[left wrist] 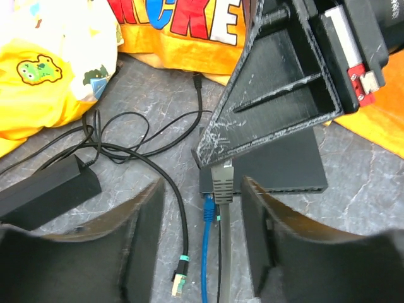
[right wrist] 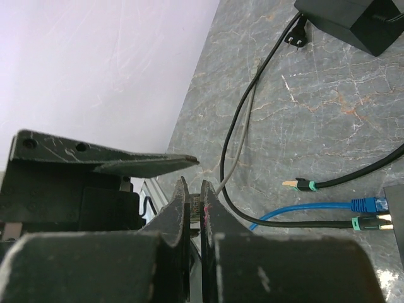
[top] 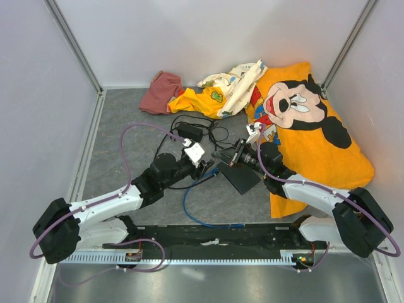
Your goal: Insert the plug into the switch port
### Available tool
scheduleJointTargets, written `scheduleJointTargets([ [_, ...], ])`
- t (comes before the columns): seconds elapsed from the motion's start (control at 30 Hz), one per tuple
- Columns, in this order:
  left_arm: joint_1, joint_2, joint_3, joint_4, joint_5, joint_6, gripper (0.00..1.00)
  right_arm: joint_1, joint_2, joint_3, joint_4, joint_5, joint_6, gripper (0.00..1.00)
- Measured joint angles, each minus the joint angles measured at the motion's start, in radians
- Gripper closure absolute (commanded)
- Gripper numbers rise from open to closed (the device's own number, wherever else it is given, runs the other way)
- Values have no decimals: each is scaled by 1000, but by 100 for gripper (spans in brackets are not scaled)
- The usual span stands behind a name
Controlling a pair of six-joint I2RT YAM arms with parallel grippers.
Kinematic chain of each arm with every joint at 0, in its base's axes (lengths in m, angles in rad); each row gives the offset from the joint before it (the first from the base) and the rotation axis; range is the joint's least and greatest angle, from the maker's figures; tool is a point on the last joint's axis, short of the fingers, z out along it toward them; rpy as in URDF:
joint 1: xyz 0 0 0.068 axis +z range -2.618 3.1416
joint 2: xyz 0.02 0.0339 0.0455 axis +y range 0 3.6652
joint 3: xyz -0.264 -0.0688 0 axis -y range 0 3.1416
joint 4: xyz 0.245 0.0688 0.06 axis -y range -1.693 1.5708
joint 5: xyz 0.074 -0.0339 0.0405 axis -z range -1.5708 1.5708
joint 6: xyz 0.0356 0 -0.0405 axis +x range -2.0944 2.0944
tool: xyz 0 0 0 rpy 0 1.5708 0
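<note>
The thin blue cable [top: 189,203] ends in a plug [left wrist: 209,208], which lies on the floor with its tip against the left end of the black switch's [left wrist: 284,170] front face. I cannot tell whether it is seated in a port. My left gripper [left wrist: 202,184] is open, and its fingers [left wrist: 142,240] stand on either side of the grey flat cable's plug without touching it. The grey flat cable's plug [left wrist: 222,183] hangs well above the table, and my right gripper [right wrist: 194,184] is shut on it. In the right wrist view the blue plug [right wrist: 369,203] meets the switch [right wrist: 396,211] at the frame's right edge.
A black power adapter [left wrist: 47,196] with tangled black leads lies to the left. One black cable's gold-tipped end [left wrist: 178,282] lies loose beside my left finger. Another [right wrist: 377,221] sits at the switch. A Mickey cloth [top: 309,120] and other garments [top: 189,95] cover the back and right.
</note>
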Motion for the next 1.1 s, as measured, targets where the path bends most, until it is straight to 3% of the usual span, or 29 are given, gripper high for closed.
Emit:
scheduleJointTargets([
  [0.23, -7, 1, -30, 21, 2, 10, 58, 9, -4, -3, 3, 38, 24, 100],
  [0.8, -13, 36, -38, 88, 11, 10, 73, 17, -4, -6, 3, 66, 39, 100],
  [0.87, -14, 39, -38, 89, 11, 10, 80, 18, -4, -6, 4, 67, 42, 100],
  [0.9, -13, 40, -38, 88, 13, 10, 91, 18, -4, -6, 4, 67, 42, 100],
  [0.93, -14, 41, -38, 89, 14, 10, 97, 19, -4, -6, 5, 68, 42, 100],
  [1.1, -15, 42, -38, 92, 20, 9, 98, 19, -4, -6, 7, 72, 41, 99],
])
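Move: The grey plug's boot sits between the left hand's open fingertips, not yet touched, about 1 cm to this hand's right and 1 cm below. From the left hand the switch lies some 12 cm right, 2 cm ahead and 15 cm down; the blue plug is 4 cm ahead, 4 cm right and the loose black plug 2 cm ahead, 4 cm left, both 16 cm down. From the right hand, which already holds the grey plug's front end, the boot is about 2 cm back and 2 cm left. The grey plug is held almost still in the air by the right hand's shut fingers while the left gripper settles onto it: about 1 cm down, a slight bob up, then down again while easing about 1 cm right. The left fingers close steadily from a bit over half open to nearly shut, pinching the cable at the rear of the boot, with the wrist scarcely turning. ##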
